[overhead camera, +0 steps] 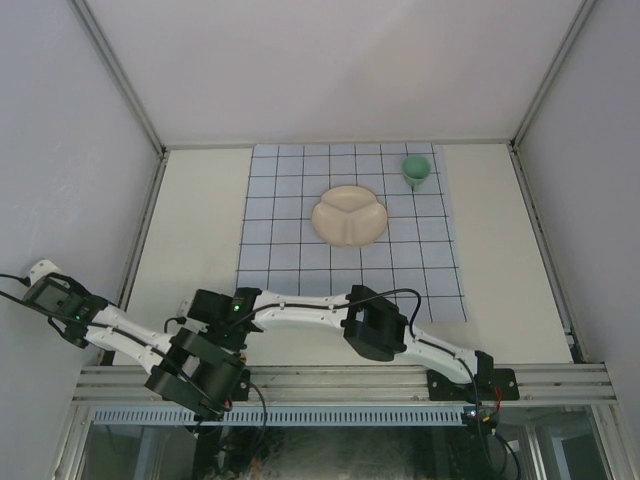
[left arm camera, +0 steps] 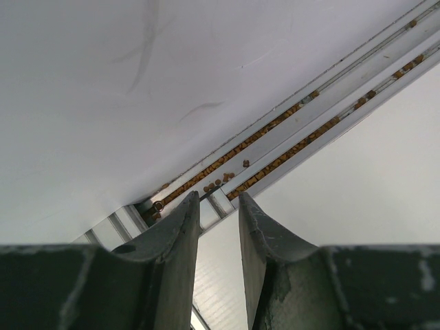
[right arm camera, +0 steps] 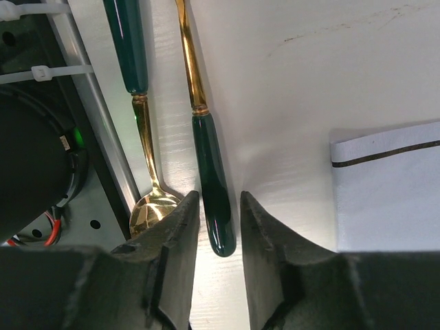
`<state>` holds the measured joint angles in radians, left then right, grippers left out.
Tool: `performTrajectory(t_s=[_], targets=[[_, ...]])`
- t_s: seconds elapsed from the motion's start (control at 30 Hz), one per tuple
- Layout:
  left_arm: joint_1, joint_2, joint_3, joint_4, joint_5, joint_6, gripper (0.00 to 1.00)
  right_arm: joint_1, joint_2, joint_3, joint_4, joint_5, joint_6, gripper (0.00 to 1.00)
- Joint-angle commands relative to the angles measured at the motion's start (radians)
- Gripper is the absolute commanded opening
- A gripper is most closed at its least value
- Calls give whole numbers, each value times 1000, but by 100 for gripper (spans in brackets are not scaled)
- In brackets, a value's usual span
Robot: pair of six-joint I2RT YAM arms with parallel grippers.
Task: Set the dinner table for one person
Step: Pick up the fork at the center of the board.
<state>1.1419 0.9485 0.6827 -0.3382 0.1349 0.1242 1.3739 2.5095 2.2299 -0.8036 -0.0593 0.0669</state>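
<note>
The dinner table (overhead camera: 195, 225) is a cream-white surface with a pale-blue grid cloth (overhead camera: 300, 255) on it. On the cloth sit a cream divided plate (overhead camera: 348, 216) and a green cup (overhead camera: 417, 170). My right gripper (right arm camera: 218, 194) reaches to the table's near left. It stands open, its fingers on either side of the end of a dark green utensil handle (right arm camera: 212, 165) with a gold shaft; a gap shows on the right side. A gold spoon (right arm camera: 152, 206) with a green handle lies just left of it. My left gripper (left arm camera: 217, 195) is open a little, empty, by the left wall.
A metal rail (right arm camera: 96, 117) runs along the table's edge right beside the spoon, with my own arm's dark housing (right arm camera: 34, 172) past it. A corner of the grid cloth (right arm camera: 392, 185) lies to the right of the gripper. White walls (overhead camera: 70, 150) enclose the table.
</note>
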Motion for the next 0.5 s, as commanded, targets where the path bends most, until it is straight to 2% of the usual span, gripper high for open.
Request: performTrajectory(t_s=[0.0, 0.1, 0.47], targets=[[7, -1, -4, 32, 14, 12, 34, 0, 8, 16, 21, 9, -6, 22], [7, 1, -3, 33, 14, 11, 34, -1, 9, 18, 19, 9, -9, 0], [7, 9, -14, 41, 20, 8, 34, -47, -47, 29, 14, 32, 16, 0]])
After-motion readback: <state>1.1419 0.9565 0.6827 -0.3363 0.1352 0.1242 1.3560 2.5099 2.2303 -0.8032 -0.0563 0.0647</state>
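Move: The fork lies almost crosswise on the table, its handle already between the right hand's open fingers. Its middle is about 6 cm to that hand's left, 1 cm ahead and 1 cm below. The spoon's middle is roughly 6 cm left and 3 cm back; the tablecloth's nearest corner is some 6 cm ahead and 1 cm left. From the left hand, the fork is about 24 cm right, 3 cm back and 13 cm below. The fork's green handle, a few centimetres from its butt end, is pinched as the right hand's fingers close from about a third open to nearly shut. Only then does the hand ease forward about 1 cm, away from the spoon and towards the tablecloth, staying level and keeping its grip. ##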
